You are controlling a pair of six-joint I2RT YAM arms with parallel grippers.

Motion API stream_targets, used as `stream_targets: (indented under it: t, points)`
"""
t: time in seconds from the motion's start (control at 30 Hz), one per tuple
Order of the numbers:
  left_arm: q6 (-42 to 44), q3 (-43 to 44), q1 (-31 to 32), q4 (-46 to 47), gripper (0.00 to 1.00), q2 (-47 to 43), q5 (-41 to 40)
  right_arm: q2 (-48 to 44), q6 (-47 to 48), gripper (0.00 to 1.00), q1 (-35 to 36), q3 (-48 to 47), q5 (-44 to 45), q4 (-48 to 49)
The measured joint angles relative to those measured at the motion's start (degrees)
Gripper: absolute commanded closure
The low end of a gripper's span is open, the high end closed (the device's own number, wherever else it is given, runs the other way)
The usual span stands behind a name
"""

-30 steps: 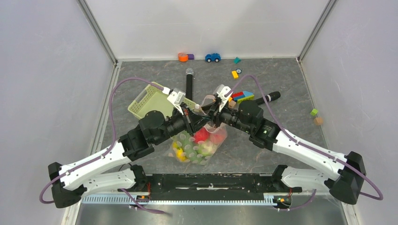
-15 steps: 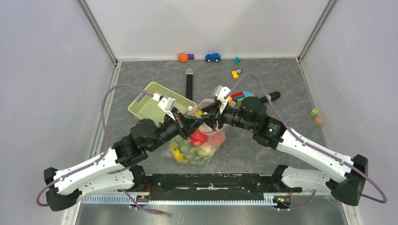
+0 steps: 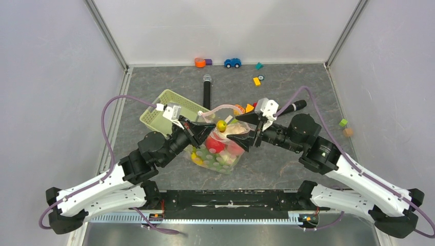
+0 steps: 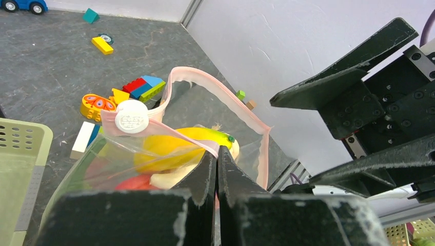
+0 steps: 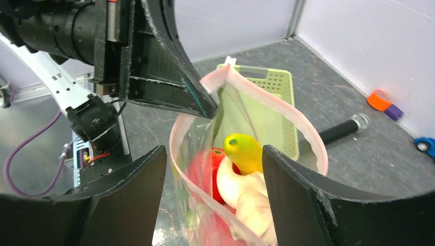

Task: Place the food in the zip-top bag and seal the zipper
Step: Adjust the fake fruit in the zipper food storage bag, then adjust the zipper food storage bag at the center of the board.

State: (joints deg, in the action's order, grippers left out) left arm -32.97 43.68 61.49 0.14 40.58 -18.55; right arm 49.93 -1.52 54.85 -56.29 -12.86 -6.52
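Observation:
The clear zip-top bag (image 3: 220,154) stands mid-table with its mouth gaping. Inside it is food: a yellow banana (image 3: 221,124) on top, a red tomato (image 3: 215,145) and green pieces below. My left gripper (image 3: 206,127) is shut on the pink zipper (image 4: 215,92) at the rim's left side; its tips (image 4: 218,154) pinch the strip. My right gripper (image 3: 245,128) stands open just right of the bag. In the right wrist view its spread fingers (image 5: 138,189) flank the bag's mouth without gripping it, with the banana (image 5: 245,151) between them.
A pale green basket (image 3: 166,113) lies tilted behind the left gripper. Two black microphones (image 3: 206,92) (image 3: 292,107) lie behind the bag. Coloured blocks (image 3: 245,108) sit just beyond the bag, more blocks (image 3: 256,81) and a blue toy car (image 3: 232,62) by the back wall.
My right gripper has opened, let go of the bag's rim and drawn back to the right. The left gripper slid left, still pinching the zipper. The bag's mouth now gapes.

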Motion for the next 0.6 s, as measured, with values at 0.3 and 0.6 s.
stream_targets:
  t: [0.3,0.6]
  points:
    - [0.0,0.0,0.0,0.0,0.98,-0.1,-0.2,-6.6,-4.3,0.23,0.0,0.1,20.0,-4.1]
    - [0.1,-0.6,0.0,0.0,0.98,-1.0,1.2,3.5,-5.5,0.39,0.0,0.4,24.9,-5.5]
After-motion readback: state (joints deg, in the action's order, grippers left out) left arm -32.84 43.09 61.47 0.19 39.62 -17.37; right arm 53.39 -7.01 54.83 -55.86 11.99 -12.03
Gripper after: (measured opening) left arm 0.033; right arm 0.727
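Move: Ahead of the open right hand, about 6 cm farther out, 4 cm to its right and 7 cm lower, stands the right-hand side of the bag's pink zipper rim. The yellow fruit in the mouth is roughly 6 cm ahead, 3 cm left and 8 cm below this hand; the pale food is some 4 cm ahead, level sideways and 11 cm down. From the left hand, that right rim is around 4 cm ahead, 10 cm right and 5 cm below. Swinging out to the right and forward by about 6 cm sideways while turning some 25 degrees clockwise, the wide-open right hand then hooks back left and drops about 6 cm, still working forward, onto the right side of the bag's mouth beside the yellow fruit. The shut left fingers keep their pinch on the bag's near-left rim and stay in place. ##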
